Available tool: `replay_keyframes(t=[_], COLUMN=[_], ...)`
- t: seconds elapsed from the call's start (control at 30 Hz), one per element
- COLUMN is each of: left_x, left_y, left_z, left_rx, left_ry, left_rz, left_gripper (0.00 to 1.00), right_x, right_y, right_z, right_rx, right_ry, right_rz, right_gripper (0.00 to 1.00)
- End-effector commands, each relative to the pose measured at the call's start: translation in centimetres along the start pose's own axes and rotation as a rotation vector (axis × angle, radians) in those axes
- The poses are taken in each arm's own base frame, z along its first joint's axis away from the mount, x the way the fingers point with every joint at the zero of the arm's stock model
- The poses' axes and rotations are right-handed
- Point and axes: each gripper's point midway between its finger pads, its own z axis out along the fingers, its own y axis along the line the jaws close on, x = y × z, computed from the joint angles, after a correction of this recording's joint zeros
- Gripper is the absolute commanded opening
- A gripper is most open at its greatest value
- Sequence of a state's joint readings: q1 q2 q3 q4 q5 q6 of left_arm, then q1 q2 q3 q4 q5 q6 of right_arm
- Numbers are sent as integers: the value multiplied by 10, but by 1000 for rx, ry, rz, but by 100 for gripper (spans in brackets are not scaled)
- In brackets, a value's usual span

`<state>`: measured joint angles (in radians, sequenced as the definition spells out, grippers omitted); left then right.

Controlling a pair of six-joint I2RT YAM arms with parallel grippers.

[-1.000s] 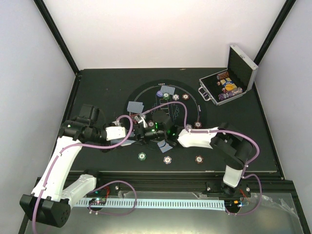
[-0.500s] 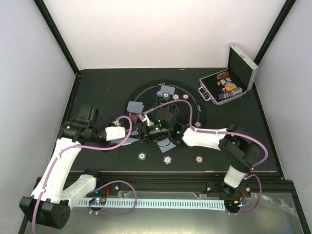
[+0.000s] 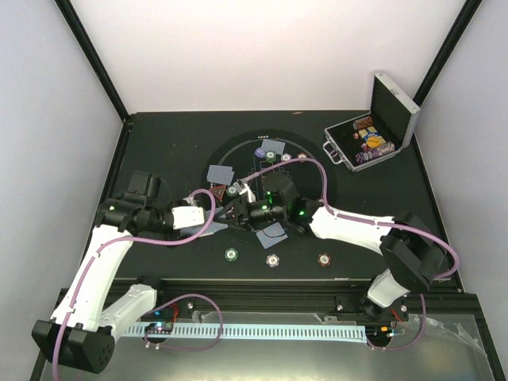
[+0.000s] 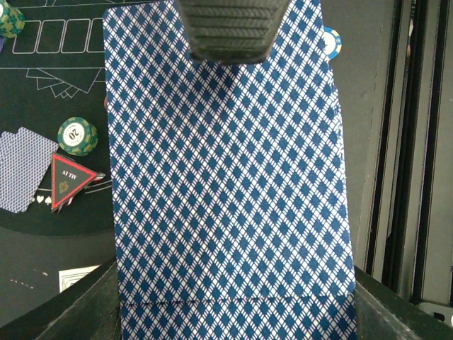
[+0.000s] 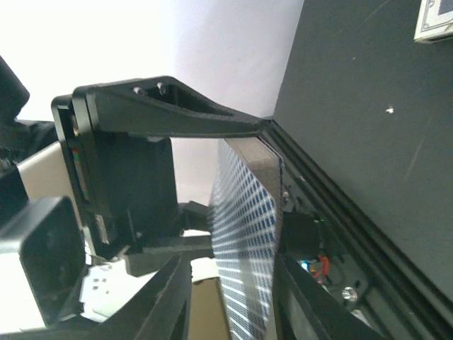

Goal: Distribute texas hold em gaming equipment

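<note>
A deck of blue-diamond-backed playing cards (image 4: pixel 226 184) fills the left wrist view, with my left gripper (image 4: pixel 233 315) shut on its near end. My right gripper (image 5: pixel 233 297) straddles the deck's (image 5: pixel 248 234) far end, jaws open. One finger rests against the deck's back, and a gap remains on the patterned side. Its ribbed finger (image 4: pixel 230 28) shows over the top card. From above, both grippers (image 3: pixel 230 208) (image 3: pixel 248 208) meet over the mat's near part. A green chip (image 4: pixel 78 136), a red triangle marker (image 4: pixel 69 180) and a face-down card (image 4: pixel 25 168) lie on the mat.
The round black mat (image 3: pixel 238 147) carries dealt cards (image 3: pixel 220 172) (image 3: pixel 272 232). Three chips (image 3: pixel 231 254) (image 3: pixel 272 259) (image 3: pixel 324 258) sit in a row near the front. The open silver case (image 3: pixel 369 143) with chips stands at the back right. Purple cables loop over the mat.
My right arm has drawn back to the right, its gripper still at the deck's end, and its elbow has swung right. The left arm and deck have stayed put.
</note>
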<state>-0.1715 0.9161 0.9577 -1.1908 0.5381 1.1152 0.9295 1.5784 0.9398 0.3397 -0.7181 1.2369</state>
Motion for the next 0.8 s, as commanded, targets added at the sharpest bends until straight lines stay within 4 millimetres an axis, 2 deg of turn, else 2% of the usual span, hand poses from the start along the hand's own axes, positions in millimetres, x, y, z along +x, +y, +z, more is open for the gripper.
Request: replay_keyframes(t=[0.0, 0.37, 0.63, 0.77], left_x=[-7, -6, -5, -4], left_y=[3, 4, 4, 4], left_z=[-3, -2, -1, 0], left_rx=[-20, -19, -16, -18], left_ry=[-32, -27, -24, -20], left_rz=[30, 30, 29, 31], left_gripper=[2, 2, 1, 2], right_x=[4, 3, -3, -15], right_y=[-7, 1, -2, 0], right_z=[-10, -18, -28, -46], right_rx=[65, 111, 135, 106], right_ry=[-1, -6, -12, -51], right_rz=[-13, -49, -52, -46], right_gripper=[30, 2, 1, 1])
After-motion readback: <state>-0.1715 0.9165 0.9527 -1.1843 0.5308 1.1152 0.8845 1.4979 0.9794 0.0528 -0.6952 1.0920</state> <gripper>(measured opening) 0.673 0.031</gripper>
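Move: The blue-backed top card, lying a little offset on the deck in the left hand, has its middle about 3 cm to the right hand's left, at about its height; its free end is between the open right fingers. On the table some 15 cm below, the red all-in triangle is about 13 cm ahead and 2 cm left, the 20 chip about 13 cm ahead and 2 cm right. From the left hand the top card's middle is about 4 cm right, 1 cm ahead and 2 cm above. Pinching the free end of the top card, the right fingers close from nearly half open to almost shut, dipping about 1 cm as they do and tipping down some 5 degrees. The hand eases right throughout, about 2.5 cm in all, drawing the card off the deck end and bearing slightly forward at the last, while the left hand stays put and keeps its grip on the deck. ##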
